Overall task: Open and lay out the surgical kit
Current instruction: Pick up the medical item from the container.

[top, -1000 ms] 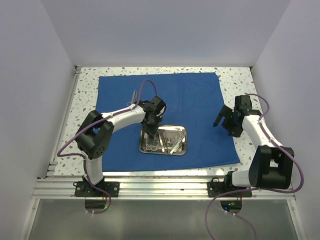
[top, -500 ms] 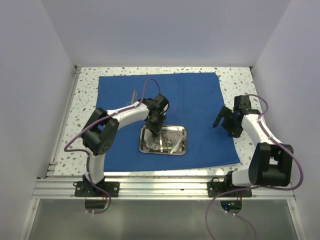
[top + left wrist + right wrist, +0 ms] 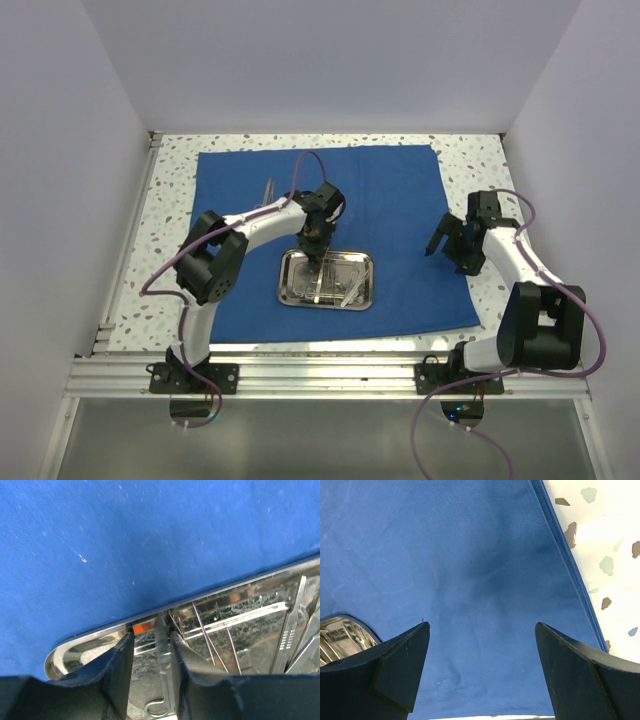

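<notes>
The royal-blue cloth (image 3: 390, 200) lies spread flat on the table. On its near middle sits the steel tray (image 3: 371, 281) with several thin steel instruments (image 3: 345, 285) in it. My left gripper (image 3: 315, 254) points down into the tray's back left part. In the left wrist view its jaws (image 3: 153, 633) stand open astride a ring-handled steel instrument (image 3: 163, 655); the instrument lies against the right finger, with a gap on the left. The tray rim (image 3: 235, 586) runs just beyond. My right gripper (image 3: 447, 252) hangs wide open over the cloth's right side (image 3: 470, 555), nothing between its fingers (image 3: 482, 625).
One more steel instrument (image 3: 268, 190) lies on the cloth behind and left of the tray. Tweezers (image 3: 295, 630) and thin handles (image 3: 210, 640) crowd the tray to the right of my left fingers. Speckled tabletop (image 3: 610, 555) shows beyond the cloth's right hem.
My left gripper has shifted a little to the right along the tray's back edge, and its elbow has swung right. The right arm has not moved.
</notes>
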`<state>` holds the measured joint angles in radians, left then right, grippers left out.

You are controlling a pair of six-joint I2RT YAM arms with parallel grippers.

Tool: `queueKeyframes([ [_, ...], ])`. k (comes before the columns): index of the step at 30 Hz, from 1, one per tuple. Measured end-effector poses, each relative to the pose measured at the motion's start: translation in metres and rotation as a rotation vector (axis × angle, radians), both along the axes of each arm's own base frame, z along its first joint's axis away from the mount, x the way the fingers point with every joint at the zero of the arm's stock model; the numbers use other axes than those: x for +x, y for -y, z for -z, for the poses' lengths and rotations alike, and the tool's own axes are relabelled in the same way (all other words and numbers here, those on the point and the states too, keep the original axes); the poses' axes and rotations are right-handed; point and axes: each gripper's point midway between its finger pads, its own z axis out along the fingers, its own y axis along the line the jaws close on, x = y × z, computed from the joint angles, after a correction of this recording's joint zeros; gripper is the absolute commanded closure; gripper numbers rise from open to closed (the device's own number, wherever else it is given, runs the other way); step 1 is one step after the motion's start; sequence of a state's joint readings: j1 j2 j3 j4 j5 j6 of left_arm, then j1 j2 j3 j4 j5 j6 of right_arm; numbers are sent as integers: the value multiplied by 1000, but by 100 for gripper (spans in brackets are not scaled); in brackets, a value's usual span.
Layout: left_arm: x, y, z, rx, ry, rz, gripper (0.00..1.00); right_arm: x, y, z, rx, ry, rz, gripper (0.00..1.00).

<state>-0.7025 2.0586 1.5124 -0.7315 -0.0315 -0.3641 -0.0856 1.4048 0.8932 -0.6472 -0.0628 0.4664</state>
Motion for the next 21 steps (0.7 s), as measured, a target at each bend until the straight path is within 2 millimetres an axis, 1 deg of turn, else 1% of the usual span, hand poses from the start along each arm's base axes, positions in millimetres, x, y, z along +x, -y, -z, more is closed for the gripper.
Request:
queueKeyframes([
  [4, 2, 0, 1, 8, 2, -5, 75, 1, 0, 2, 0, -2, 0, 10],
  [5, 2, -1, 1, 10, 2, -7, 82, 1, 0, 2, 0, -4, 0, 10],
  [7, 2, -1, 2, 10, 2, -15, 92, 1, 0, 3, 0, -5, 0, 10],
  [8, 2, -1, 2, 10, 2, -16, 100, 2, 0, 3, 0, -4, 0, 10],
  [17, 2, -2, 0, -7, 2, -19, 100, 3, 0, 3, 0, 0, 0, 10],
  [21, -2, -10, -4, 11, -30, -24, 100, 3, 0, 3, 0, 1, 0, 10],
])
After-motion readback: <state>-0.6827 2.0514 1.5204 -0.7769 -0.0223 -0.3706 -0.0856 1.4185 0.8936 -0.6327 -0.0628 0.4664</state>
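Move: The medical item, a slim ring-handled instrument, has its far end already between the left fingers; its middle lies about 4 cm back and level in height. From the left hand the scalpel is roughly 4 cm right and 6 cm back, and the tweezers some 11 cm right and 8 cm back, in the same tray. From the idle right hand, the item lies about 35 cm left, 4 cm back and 5 cm lower. The left fingers close, pinching the medical item near its far end, then ease about 1 cm left and slightly up. ##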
